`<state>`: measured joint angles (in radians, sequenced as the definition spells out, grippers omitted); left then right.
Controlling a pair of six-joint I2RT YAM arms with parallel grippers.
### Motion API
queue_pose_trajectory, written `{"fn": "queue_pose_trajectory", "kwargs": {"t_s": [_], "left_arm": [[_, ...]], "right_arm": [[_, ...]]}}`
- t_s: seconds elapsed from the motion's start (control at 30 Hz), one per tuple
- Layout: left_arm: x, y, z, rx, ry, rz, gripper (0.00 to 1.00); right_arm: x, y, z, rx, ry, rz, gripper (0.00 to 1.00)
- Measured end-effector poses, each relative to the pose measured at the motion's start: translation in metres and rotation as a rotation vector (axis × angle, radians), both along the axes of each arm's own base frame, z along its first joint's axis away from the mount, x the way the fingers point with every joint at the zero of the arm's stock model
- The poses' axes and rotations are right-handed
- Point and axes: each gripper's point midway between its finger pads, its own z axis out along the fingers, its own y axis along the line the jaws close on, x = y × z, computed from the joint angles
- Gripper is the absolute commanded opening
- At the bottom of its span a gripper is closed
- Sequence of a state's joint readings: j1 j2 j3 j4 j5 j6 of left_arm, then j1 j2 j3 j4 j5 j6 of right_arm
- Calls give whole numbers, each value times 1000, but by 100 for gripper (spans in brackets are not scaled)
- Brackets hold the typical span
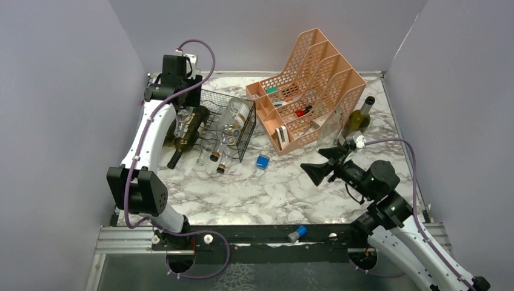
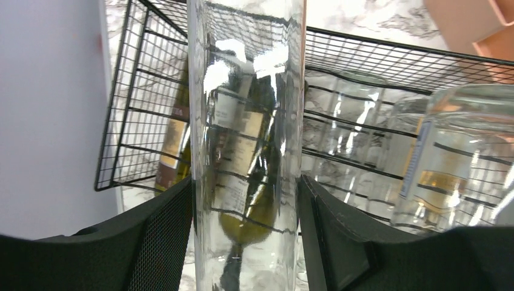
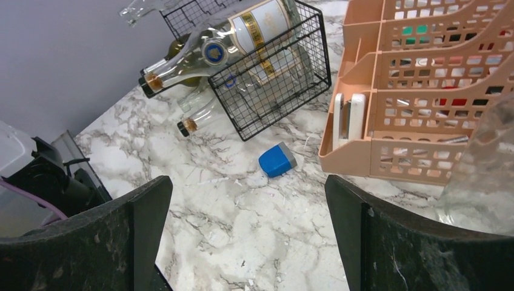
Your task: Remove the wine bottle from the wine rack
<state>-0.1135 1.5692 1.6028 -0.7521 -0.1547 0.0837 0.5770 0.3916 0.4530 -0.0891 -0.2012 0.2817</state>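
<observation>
A clear glass wine bottle (image 2: 245, 121) stands between the pads of my left gripper (image 2: 245, 242), and both pads press its sides. In the top view this gripper (image 1: 186, 99) hangs at the left end of the black wire wine rack (image 1: 237, 138), with the clear bottle (image 1: 182, 126) under it. Through the glass I see the rack's mesh (image 2: 363, 60) and a dark green bottle (image 2: 176, 145). More bottles lie in the rack (image 3: 273, 79), necks toward the near side. My right gripper (image 3: 248, 230) hovers open over bare marble, far from the rack.
A peach perforated file organizer (image 1: 309, 91) stands right of the rack. A green bottle (image 1: 359, 118) stands upright beside its right end. A small blue block (image 1: 262, 161) lies on the marble near the rack. The left wall is close to the left arm.
</observation>
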Motion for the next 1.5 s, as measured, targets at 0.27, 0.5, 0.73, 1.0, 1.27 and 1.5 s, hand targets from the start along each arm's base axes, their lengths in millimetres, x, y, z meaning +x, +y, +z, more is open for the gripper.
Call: {"fn": "queue_pose_trajectory", "kwargs": {"t_s": [0.27,0.5,0.73,1.0,1.27,1.5], "left_arm": [[-6,-27,21,-151,-34,-62,41],[-20,-73,71,-401,-132,-193,41],[-46,-120,107,-692,-196,-348,41],[-60,-155,103,-983,-140,-427,41],[-74,-170,93,-1160,-58,-446,38],[-90,-178,81,-1335,37,-414,38]], "right_arm": [[1,17,26,-35,-27,93,100],[14,42,58,-81,-75,191,100],[42,71,103,-143,-222,263,100],[86,104,132,-281,-553,299,100],[87,138,84,-574,-1081,522,100],[87,168,70,-684,-1433,521,100]]}}
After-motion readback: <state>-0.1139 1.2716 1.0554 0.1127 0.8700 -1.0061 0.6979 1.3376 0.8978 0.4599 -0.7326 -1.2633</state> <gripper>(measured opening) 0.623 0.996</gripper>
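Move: The clear bottle is already in the left fingers; the open right gripper it is carried to waits about 43 cm right of the left hand and 22 cm back, at much the same height. On the rack, the labelled bottle lies some 18 cm right of the left hand, 3 cm ahead and 15 cm below. From the right hand, the clear bottle is about 43 cm left and 21 cm ahead, roughly level; the blue block is 15 cm left, 21 cm ahead, 23 cm below. Carry the clear bottle right about 18 cm, back and upward over the labelled bottle, easing down slightly at the end, keeping the grip and rolling the left hand some 75 degrees, left side down, until its fingers point right and forward. Meanwhile bring the open right gripper left, forward and up towards the bottle, then sink from the peak, rolling sharply until its fingers point left. ##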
